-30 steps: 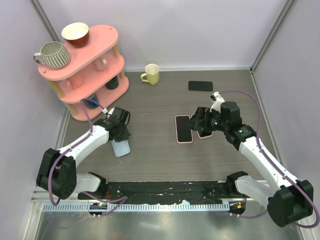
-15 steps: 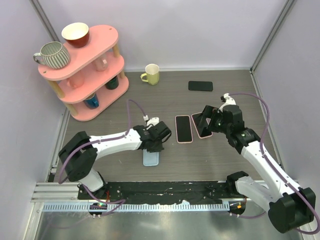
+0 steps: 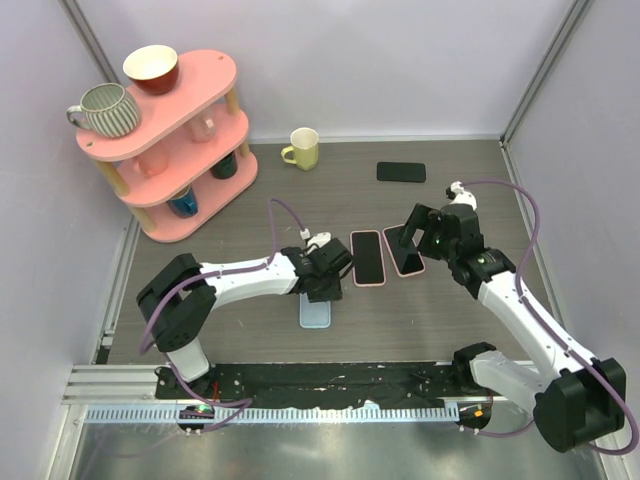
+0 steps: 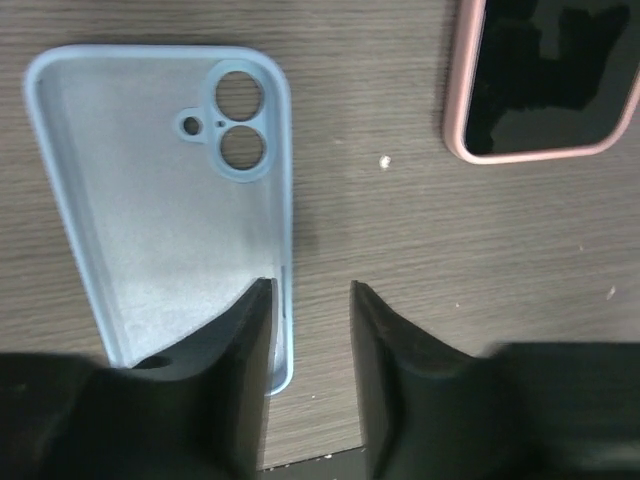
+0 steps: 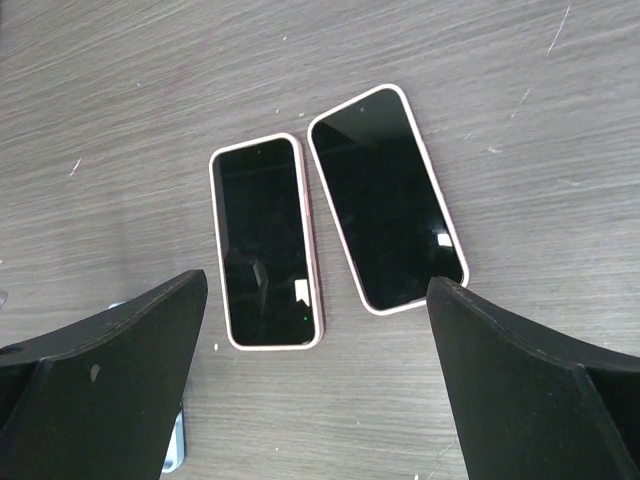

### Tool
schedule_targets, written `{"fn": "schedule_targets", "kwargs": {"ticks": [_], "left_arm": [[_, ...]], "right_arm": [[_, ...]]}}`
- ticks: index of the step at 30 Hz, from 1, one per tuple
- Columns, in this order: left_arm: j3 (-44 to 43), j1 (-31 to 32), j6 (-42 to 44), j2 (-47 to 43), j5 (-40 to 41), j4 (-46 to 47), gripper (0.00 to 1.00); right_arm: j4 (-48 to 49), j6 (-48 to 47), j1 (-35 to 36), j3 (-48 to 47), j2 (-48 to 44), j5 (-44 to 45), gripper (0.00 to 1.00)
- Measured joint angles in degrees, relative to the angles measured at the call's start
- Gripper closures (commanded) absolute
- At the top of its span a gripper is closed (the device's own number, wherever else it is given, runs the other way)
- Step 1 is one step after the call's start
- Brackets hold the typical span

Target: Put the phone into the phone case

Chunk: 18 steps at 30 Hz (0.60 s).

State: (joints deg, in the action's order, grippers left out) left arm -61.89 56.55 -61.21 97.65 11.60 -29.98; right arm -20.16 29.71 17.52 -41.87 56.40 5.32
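Note:
The light blue phone case (image 3: 315, 312) lies open side up on the wood table, its camera holes (image 4: 240, 125) at the far end. My left gripper (image 3: 318, 290) hangs over its right edge. In the left wrist view my left gripper (image 4: 310, 300) is open a little: one finger is inside the case wall, the other is on bare wood. Two phones with pink rims, one (image 3: 367, 257) beside the other (image 3: 405, 250), lie screen up just right of it. My right gripper (image 3: 425, 232) hovers over them, wide open and empty (image 5: 318, 280). A black phone (image 3: 401, 172) lies farther back.
A pink three-tier shelf (image 3: 195, 200) with cups and bowls stands at the back left. A yellow mug (image 3: 302, 148) sits near the back wall. The table's near edge runs just below the case.
My left arm has slid the blue case to the right, up beside the pink-rimmed phones, and its jaws have parted from the case's wall. My right gripper has moved slightly to the right.

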Motion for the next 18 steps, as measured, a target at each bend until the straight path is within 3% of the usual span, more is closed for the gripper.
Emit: {"fn": "schedule_targets", "kwargs": {"ticks": [3, 6, 10, 18], "left_arm": [[0.0, -0.5, 0.2, -0.1, -3.4, 1.5, 0.28], [-0.4, -1.1, 1.1, -0.9, -5.6, 2.1, 0.22], [-4.0, -3.1, 4.7, -3.8, -5.5, 1.8, 0.21], [-12.9, -13.0, 12.4, -5.2, -4.4, 3.4, 0.21]], "right_arm": [[-0.2, -1.0, -0.2, -2.8, 3.5, 1.3, 0.02], [0.3, -3.0, -1.4, -7.1, 8.1, 1.8, 0.02], [3.4, -5.4, -5.3, -13.2, 15.7, 0.5, 0.03], [8.5, -7.6, -12.8, -33.0, 41.9, -2.4, 0.06]]}}
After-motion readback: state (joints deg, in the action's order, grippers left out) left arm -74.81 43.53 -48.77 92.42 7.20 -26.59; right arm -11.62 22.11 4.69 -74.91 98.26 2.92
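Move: The loose black phone lies about 31 cm ahead of the right hand, 4 cm to its right and 12 cm below. At that same depth, the right cased phone is 5 cm ahead and 2 cm right, the middle cased phone 3 cm ahead and 8 cm left. The blue phone case's middle is 2 cm ahead and 4 cm left of the left hand, just below; the middle cased phone is 13 cm ahead and 11 cm right. The open right hand sweeps some 19 cm forward towards the black phone; the left opens wider, rising forward off the case. ##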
